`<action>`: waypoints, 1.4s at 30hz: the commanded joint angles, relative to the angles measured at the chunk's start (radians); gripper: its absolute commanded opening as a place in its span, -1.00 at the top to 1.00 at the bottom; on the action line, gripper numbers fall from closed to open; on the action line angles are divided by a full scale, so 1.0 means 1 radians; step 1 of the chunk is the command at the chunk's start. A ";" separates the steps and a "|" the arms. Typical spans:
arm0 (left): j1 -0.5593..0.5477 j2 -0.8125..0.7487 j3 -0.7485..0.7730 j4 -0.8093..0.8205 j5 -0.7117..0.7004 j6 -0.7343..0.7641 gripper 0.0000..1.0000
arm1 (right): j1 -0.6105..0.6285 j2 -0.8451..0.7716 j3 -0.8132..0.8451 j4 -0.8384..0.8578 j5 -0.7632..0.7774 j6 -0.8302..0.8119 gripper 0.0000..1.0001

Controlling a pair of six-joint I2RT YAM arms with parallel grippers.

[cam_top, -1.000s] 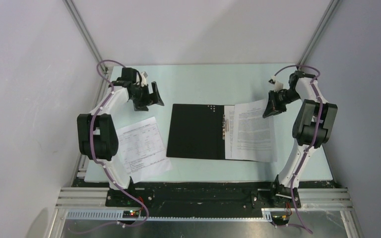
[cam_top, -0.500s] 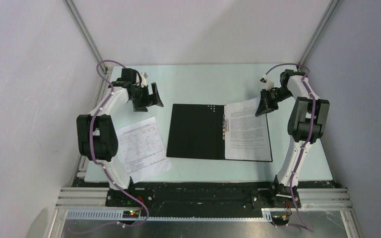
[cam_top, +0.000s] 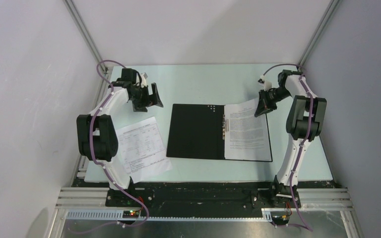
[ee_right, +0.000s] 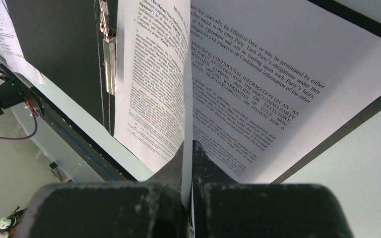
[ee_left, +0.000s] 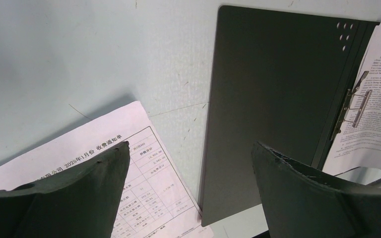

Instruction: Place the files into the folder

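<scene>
The folder [cam_top: 196, 131] lies open in the middle of the table, black inside up, with its metal clip [cam_top: 224, 124] along the spine. A white sheet of dense text [cam_top: 248, 136] lies over its right half. My right gripper [cam_top: 261, 106] is shut on that sheet's far right corner, and the paper edge runs between the fingers [ee_right: 188, 148]. A second file, a sheet with tables [cam_top: 141, 148], lies on the table left of the folder. My left gripper [cam_top: 151, 96] hangs open above the table beyond that sheet [ee_left: 129, 163], with nothing between its fingers.
The table's pale surface [cam_top: 198, 82] stretches behind the folder. Metal frame rails [cam_top: 208, 198] run along the near edge by the arm bases. Walls close in on the left and right.
My right gripper has moved left with the text sheet, and the sheet now lies squared over the folder's right half instead of skewed past it. The left arm has stayed put.
</scene>
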 commanded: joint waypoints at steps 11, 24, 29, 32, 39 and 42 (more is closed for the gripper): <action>0.003 -0.054 -0.006 0.008 -0.010 0.023 -0.93 | 0.018 0.030 0.063 -0.019 0.022 -0.031 1.00; 0.004 -0.054 -0.012 0.007 -0.010 0.023 -0.93 | 0.021 0.026 0.060 0.003 0.072 -0.004 0.84; 0.003 -0.055 -0.013 0.007 -0.010 0.024 -0.93 | 0.027 0.019 0.061 0.007 0.102 0.011 0.21; 0.003 -0.055 -0.013 0.008 -0.010 0.024 -0.93 | 0.034 0.015 0.065 -0.001 0.131 0.018 -0.04; 0.004 -0.052 -0.011 0.008 -0.006 0.019 -0.93 | 0.056 -0.039 0.035 0.015 0.219 0.055 -0.53; 0.004 -0.052 -0.008 0.006 -0.017 0.017 -0.93 | 0.064 -0.075 0.025 0.044 0.283 0.081 -0.90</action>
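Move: The right hand pinches the outer right edge of the file. The folder's right half, where the file is to lie, is centred about 8 cm back and 4 cm to the left of this hand, some 5 cm below. The clip is about 15 cm left and 5 cm back, the folder's left half some 31 cm left and 7 cm back. From the left hand, the folder's right half lies roughly 47 cm right, 12 cm back and 8 cm below. The right hand sinks about 2 cm towards the folder, then opens wide, letting go, fingers tipping 10 degrees steeper. ##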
